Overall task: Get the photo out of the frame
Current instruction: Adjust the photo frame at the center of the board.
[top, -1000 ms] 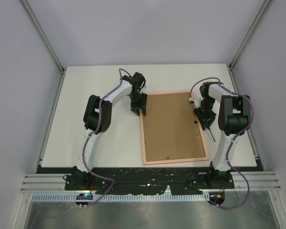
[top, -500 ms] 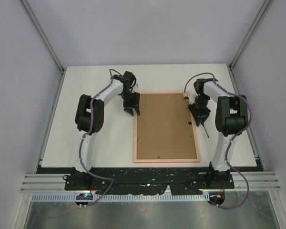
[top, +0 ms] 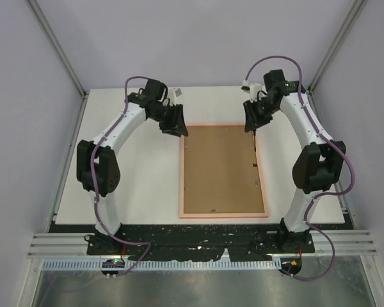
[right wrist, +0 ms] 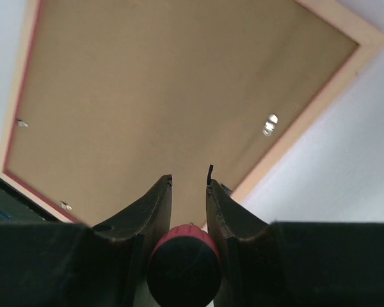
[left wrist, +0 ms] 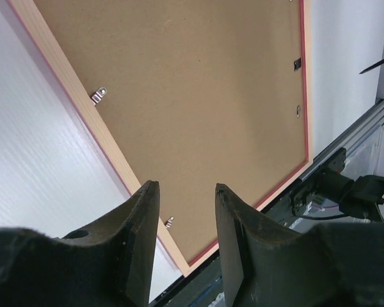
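Note:
The pink frame (top: 180,179) lies face down on the white table, its brown back board (top: 222,169) turned up. The photo is hidden under that board. My left gripper (top: 178,125) hovers above the frame's far left corner; in the left wrist view it (left wrist: 187,188) is open and empty, looking down at the frame's edge (left wrist: 67,80). My right gripper (top: 251,121) hangs over the far right corner. In the right wrist view it (right wrist: 189,182) is shut on a screwdriver with a red and black handle (right wrist: 182,265), above the frame's rim (right wrist: 305,121).
Small metal turn clips (left wrist: 99,96) (right wrist: 269,125) sit along the board's edges. A metal rail (top: 205,246) runs along the near edge, and grey walls close in both sides.
The frame slid left and straightened a second ago, then stayed still. Both arms have since lifted off it and drawn back to its far corners, the right one keeping the screwdriver.

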Available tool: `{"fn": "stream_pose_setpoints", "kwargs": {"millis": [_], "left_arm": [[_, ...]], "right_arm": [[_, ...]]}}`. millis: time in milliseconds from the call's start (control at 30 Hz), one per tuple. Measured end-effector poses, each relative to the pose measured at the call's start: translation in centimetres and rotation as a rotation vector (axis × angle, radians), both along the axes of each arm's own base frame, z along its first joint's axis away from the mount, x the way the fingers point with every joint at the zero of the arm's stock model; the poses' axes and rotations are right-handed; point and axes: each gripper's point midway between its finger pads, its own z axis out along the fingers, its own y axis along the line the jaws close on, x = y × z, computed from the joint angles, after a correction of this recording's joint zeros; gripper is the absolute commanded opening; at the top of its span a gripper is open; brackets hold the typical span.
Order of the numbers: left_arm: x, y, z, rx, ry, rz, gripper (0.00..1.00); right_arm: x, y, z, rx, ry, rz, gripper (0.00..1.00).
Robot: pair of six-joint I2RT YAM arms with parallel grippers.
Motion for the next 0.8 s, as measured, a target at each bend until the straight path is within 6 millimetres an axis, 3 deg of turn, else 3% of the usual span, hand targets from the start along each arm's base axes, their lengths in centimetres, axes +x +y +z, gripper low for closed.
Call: {"fn": "stream_pose_setpoints", "kwargs": {"millis": [133, 300, 467, 600, 800], "left_arm": [[-0.4, 0.6, -1.3, 0.005, -0.011, -0.024, 0.43], [-1.1, 2.2, -4.6, 0.043, 0.056, 0.001, 0.41], [-1.0, 2.7, -8.2, 0.061, 0.13, 0.023, 0.38], [-1.1, 2.9, -11.1, 0.06, 0.193, 0.034, 0.28], [-1.6, 2.5, -12.7, 0.005, 0.256, 0.045, 0.16]], "right_arm": [[1.2, 5.4, 1.9, 0.145, -0.086, 0.062, 0.08], [3.8, 11.1, 4.9, 0.301, -0.228, 0.079, 0.08], [6.9, 14.5, 8.0, 0.463, -0.332, 0.011, 0.08], [9.6, 16.6, 8.1, 0.54, -0.344, -0.035, 0.08], [12.8, 19.6, 4.2, 0.57, -0.275, -0.073, 0.08]]}}
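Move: The frame lies face down. Its left rail runs almost straight under the left hand, about 15 cm down, with the rail's middle some 4 cm back; the frame's middle is 4 cm back and 16 cm right. For the right hand, which holds the screwdriver, the frame's far-left corner lies about 13 cm ahead and 26 cm left, the far rail's middle 13 cm ahead and 11 cm left, both roughly 15 cm below. Lower the left gripper about 13 cm towards the left rail, easing slightly left to its outer edge, tipping the hand some 15 degrees and bringing the parted fingers roughly halfway together. Meanwhile swing the right hand, still gripping the screwdriver, about 20 cm left and some 13 cm forward towards the far-left corner, rising and then starting to sink, rolling its fingers round to point left. ##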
